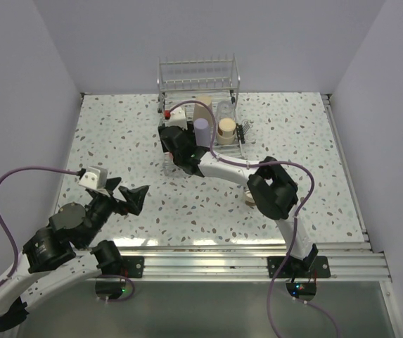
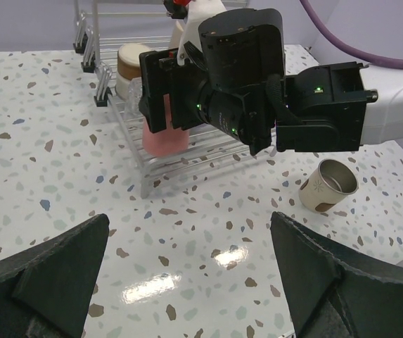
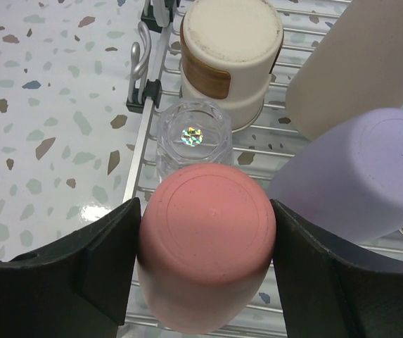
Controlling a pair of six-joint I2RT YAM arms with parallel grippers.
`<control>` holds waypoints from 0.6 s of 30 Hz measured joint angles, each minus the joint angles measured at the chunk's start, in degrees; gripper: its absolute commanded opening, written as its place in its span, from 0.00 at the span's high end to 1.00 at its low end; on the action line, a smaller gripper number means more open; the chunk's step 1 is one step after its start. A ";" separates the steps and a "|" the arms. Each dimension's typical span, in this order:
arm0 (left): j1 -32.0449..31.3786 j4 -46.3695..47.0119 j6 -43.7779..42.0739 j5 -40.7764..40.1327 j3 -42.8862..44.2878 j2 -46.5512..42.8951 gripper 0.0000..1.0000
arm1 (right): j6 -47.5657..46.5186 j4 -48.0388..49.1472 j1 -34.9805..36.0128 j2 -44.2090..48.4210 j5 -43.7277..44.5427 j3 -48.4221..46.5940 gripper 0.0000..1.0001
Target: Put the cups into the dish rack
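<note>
My right gripper [image 3: 205, 239] is shut on a coral-pink cup [image 3: 205, 246], held bottom-up over the near left part of the dish rack [image 3: 139, 151]. In the rack stand a clear cup [image 3: 193, 137], a cream cup with a tan band [image 3: 229, 49], a lavender cup [image 3: 356, 169] and a taller beige cup [image 3: 363, 63], all upside down. A metallic cup with a tan base [image 2: 328, 184] stands upright on the table, right of the rack [image 2: 110, 91]. My left gripper [image 2: 187, 274] hangs open over bare table, well short of the rack.
The right arm [image 1: 222, 167] stretches from its base across the table to the rack [image 1: 197, 77], and its elbow [image 1: 275, 190] partly covers the standing cup [image 1: 249, 197]. Walls close in the table at the left, back and right.
</note>
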State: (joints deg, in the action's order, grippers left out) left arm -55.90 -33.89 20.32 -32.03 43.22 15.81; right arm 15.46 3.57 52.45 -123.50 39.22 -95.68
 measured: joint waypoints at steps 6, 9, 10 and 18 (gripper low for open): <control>0.00 0.04 0.00 0.13 0.00 -0.55 0.00 | 0.63 -0.76 -0.02 0.00 -0.96 -0.35 0.38; 0.00 0.04 0.00 0.13 0.00 -0.55 0.00 | 0.83 -0.85 -0.04 0.00 -1.29 -0.42 0.24; 0.00 0.04 0.00 0.13 0.00 -0.55 0.00 | 0.98 -0.90 -0.04 0.00 -1.36 -0.42 0.21; 0.00 0.07 0.00 0.11 0.00 -0.50 0.00 | 1.44 -1.44 -0.04 0.00 -1.88 -0.39 0.05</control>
State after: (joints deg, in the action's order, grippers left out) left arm -55.90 -33.82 20.32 -31.92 43.22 15.31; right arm 16.91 2.13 52.40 -123.50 37.34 -96.07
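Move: The right hand still grips the upside-down red cup, its middle some 3 cm straight below the hand, at the rack's near left corner. From this hand the clear glass lies about 8 cm ahead and 1 cm left, the white cup 15 cm straight ahead, and the purple cup 4 cm ahead and 9 cm right, all a few centimetres lower. From the idle left hand the red cup is roughly 27 cm ahead, 9 cm right and 17 cm lower. The right hand stays all but in place over the near left corner of the rack, easing only about half a centimetre to its left, with no real turn of the wrist. After a brief hold on the red cup its fingers spread from about 70% to nearly fully open, the pads coming off both sides of the cup so that it is let go between them, mouth down on the wires. ##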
